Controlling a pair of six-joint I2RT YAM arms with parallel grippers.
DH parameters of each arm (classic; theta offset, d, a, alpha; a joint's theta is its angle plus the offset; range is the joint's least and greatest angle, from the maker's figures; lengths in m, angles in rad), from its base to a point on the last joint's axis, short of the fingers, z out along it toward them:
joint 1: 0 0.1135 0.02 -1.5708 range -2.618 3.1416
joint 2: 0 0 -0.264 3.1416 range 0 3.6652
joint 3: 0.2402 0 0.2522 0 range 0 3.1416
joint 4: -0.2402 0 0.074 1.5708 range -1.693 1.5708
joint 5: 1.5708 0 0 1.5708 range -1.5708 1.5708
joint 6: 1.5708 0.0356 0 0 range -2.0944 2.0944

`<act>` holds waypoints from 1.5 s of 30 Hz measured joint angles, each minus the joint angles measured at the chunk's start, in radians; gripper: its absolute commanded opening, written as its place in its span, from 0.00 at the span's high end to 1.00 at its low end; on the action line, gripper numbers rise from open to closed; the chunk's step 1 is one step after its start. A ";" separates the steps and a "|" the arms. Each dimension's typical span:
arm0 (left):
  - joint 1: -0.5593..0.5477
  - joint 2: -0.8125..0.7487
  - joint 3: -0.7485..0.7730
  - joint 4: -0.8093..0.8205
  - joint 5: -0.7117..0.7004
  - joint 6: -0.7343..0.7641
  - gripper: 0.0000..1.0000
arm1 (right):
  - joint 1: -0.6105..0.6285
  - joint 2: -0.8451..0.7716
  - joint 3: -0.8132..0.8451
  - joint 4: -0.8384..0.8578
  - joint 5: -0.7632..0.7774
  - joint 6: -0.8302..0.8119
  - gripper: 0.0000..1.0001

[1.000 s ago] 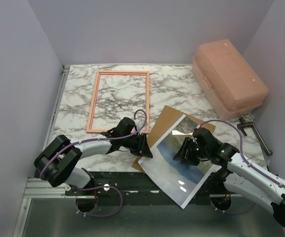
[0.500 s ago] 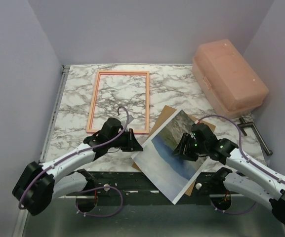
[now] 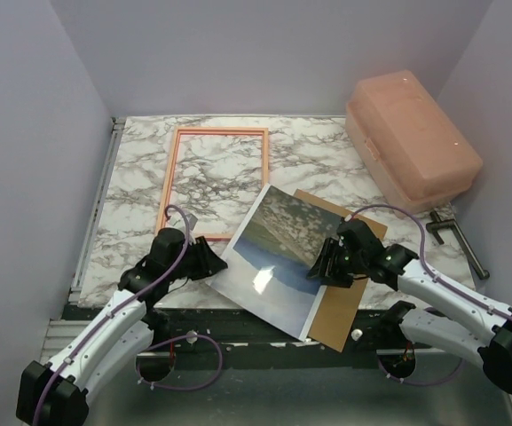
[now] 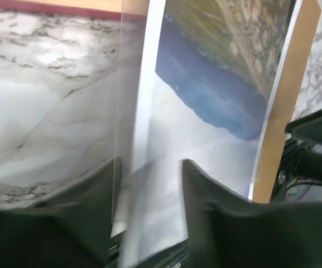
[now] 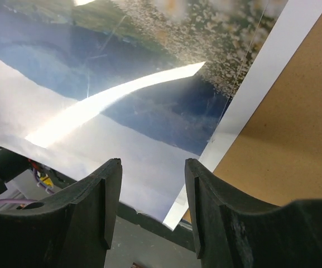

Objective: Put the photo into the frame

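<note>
The photo [image 3: 273,248] lies face up at the table's front middle, its lower corner past the front edge. Its right part rests on the brown backing board [image 3: 337,311]. The frame [image 3: 263,177] lies flat at the back left, orange-tan side up, close to the photo's top-left edge. My left gripper [image 3: 213,264] is at the photo's left edge. In the left wrist view its jaws [image 4: 148,164] stand apart, open, with the blurred sheet edge [image 4: 216,84] between them. My right gripper [image 3: 320,271] hovers open over the photo's right edge [image 5: 121,72] and the board [image 5: 289,139].
A closed pink plastic box [image 3: 411,133] stands at the back right. A dark metal clamp [image 3: 455,240] lies at the right edge. Walls close in the table on three sides. The marble top [image 3: 140,160] drops off at the front by the arm bases.
The photo has slid left and turned, uncovering more of the backing board. My left arm drew back to the left with it, and its jaws shut, then parted. The right gripper stayed roughly in place.
</note>
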 measured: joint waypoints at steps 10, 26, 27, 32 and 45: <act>0.006 0.144 0.061 -0.109 -0.095 0.013 0.21 | -0.038 0.070 -0.001 0.031 0.004 -0.031 0.44; 0.130 0.514 0.341 -0.002 0.007 0.194 0.18 | -0.222 0.082 -0.172 0.198 -0.223 -0.087 0.43; 0.132 0.540 0.358 0.007 0.023 0.203 0.18 | -0.224 0.083 -0.180 0.212 -0.237 -0.085 0.43; 0.137 0.690 0.463 0.051 0.108 0.249 0.18 | -0.225 0.089 -0.197 0.252 -0.272 -0.083 0.43; 0.137 0.924 0.561 0.089 0.208 0.288 0.25 | -0.225 0.101 -0.200 0.271 -0.290 -0.084 0.43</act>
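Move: The photo's left edge lies between my left hand's fingers; its middle is about 15 cm to the right and 2 cm ahead, some 5 cm lower. The frame's middle is about 21 cm ahead and 3 cm left of my left hand. Under my right hand, roughly 5 cm down, is the cardboard's middle; from that hand the photo's middle lies some 9 cm left and 4 cm ahead. I spread my left fingers wide to let go of the photo's left edge while sinking about 3 cm, then carry the open hand some 13 cm forward and, later, a little right along that edge, rising and dipping again beside the frame's near right corner. My right hand drops about 4 cm onto the photo's right border, swinging briefly forward and right before it settles, fingers still half open. ##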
